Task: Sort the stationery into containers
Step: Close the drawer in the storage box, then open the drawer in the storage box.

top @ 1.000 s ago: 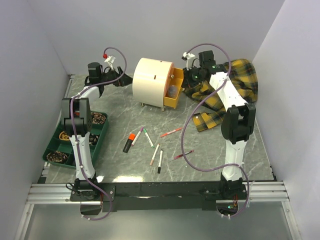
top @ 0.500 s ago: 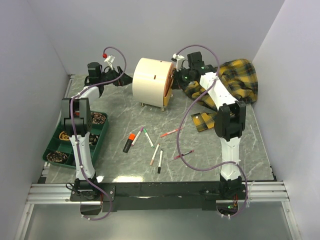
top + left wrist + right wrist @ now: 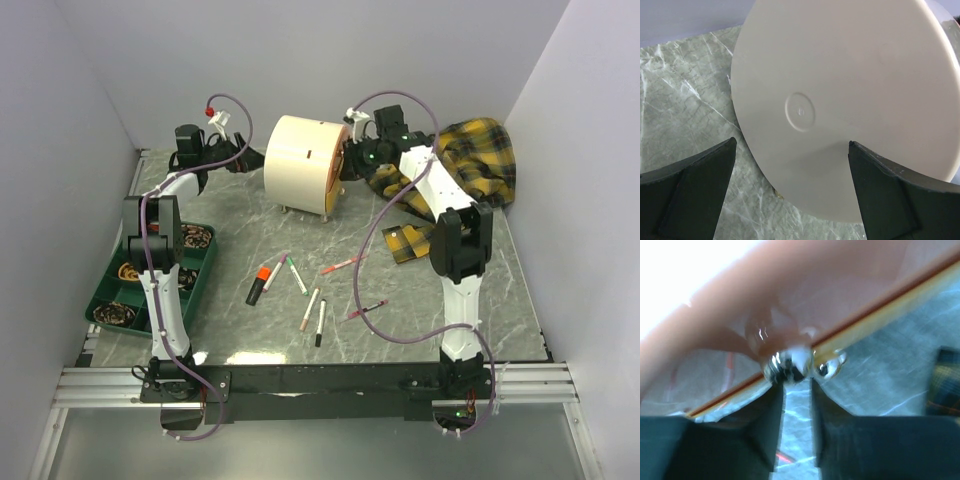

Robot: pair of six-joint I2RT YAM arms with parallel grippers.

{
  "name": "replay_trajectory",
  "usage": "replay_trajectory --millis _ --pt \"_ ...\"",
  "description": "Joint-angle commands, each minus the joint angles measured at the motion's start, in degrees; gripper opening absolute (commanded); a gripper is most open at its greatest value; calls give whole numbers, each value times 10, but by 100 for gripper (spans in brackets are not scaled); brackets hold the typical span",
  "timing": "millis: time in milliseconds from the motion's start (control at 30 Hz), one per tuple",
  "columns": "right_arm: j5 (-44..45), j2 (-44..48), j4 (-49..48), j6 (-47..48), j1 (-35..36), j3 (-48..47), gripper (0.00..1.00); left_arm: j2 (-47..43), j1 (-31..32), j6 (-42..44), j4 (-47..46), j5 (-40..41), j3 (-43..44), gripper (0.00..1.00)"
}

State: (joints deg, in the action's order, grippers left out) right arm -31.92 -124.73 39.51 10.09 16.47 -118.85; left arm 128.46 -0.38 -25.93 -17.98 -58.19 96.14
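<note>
The cream round-topped cabinet (image 3: 300, 160) stands at the back with its drawers pushed in. My right gripper (image 3: 350, 161) is at its front face. In the right wrist view the jaws (image 3: 797, 385) stand slightly parted, their tips just under a shiny round knob (image 3: 790, 362) on the orange drawer front (image 3: 840, 285). My left gripper (image 3: 250, 160) is wide open behind the cabinet, its fingers (image 3: 791, 141) on either side of the cream back (image 3: 840, 90). On the table lie several pens (image 3: 298, 276) and an orange-capped black marker (image 3: 259, 283).
A yellow plaid cloth (image 3: 470, 165) lies at the back right, under the right arm. A green tray (image 3: 150, 275) of small items sits at the left by the left arm. A second knob (image 3: 830, 367) shows beside the first.
The yellow drawer that stood open has been pushed into the cabinet by my right gripper. The right jaws have since parted a little. The left arm has not moved.
</note>
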Motion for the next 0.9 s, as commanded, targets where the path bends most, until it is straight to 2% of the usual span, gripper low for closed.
replay_trajectory --millis 0,33,67,100,133,200,267,333,400,433,533,700,867 --pt "-24 94 -16 -65 -52 90 43 -19 -4 21 10 -6 13 99" --pt "-44 106 -29 -92 -71 126 48 -21 -6 24 14 -4 13 99" --pt "-75 126 -42 -128 -92 145 49 -23 -9 26 22 -3 12 99" --pt "-166 134 -65 -212 -134 168 49 -27 -12 33 28 -3 10 99" --pt "-194 142 -113 -245 -147 204 49 -29 -14 37 30 0 8 100" --pt "-281 145 -122 -270 -160 212 50 -35 -16 46 43 2 -2 99" --pt "-331 143 -174 -316 -162 230 50 -38 -17 50 53 -2 -9 99" --pt "-378 139 -272 -409 -162 251 50 -38 -17 48 69 -7 -10 99" --pt "-393 123 -338 -496 -162 259 50 -32 -16 65 93 -13 4 99" --pt "-398 116 -389 -520 -161 259 50 -29 -14 77 131 -13 14 99" --pt "-409 76 -451 -582 -162 224 49 -6 -8 121 216 -21 62 100" --pt "-406 9 -469 -616 -162 144 51 23 -2 186 295 4 131 99" --pt "-394 -13 -481 -632 -162 119 54 28 1 204 315 19 151 99"
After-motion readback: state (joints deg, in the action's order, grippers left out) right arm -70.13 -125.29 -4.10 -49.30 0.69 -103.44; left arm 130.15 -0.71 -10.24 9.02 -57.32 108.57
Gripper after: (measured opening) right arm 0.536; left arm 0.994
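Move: The yellow drawer's front, already pushed in, is right at the right hand's fingertips, its knob roughly 1 cm to the left, 1 cm back and 3 cm lower; the storage box's middle is about 9 cm to the left and 1 cm ahead. From that same hand the checkered cloth lies some 21 cm to the right and 6 cm ahead, the red pen about 17 cm back and 1 cm left, both well below. From the left hand, the drawer front is about 20 cm right and 2 cm back. The right hand comes free of the drawer front and backs off to the right by about 11 cm, drawing back a little as its fingers open further, then rises some 6 cm while swinging part-way back left and forward, ending clear of the box with the wrist turned some 50 degrees so the fingers point left, nearly level, at the drawer fronts. Behind the box the left hand, fingers still wide open, dips slightly down and left and comes back up. ##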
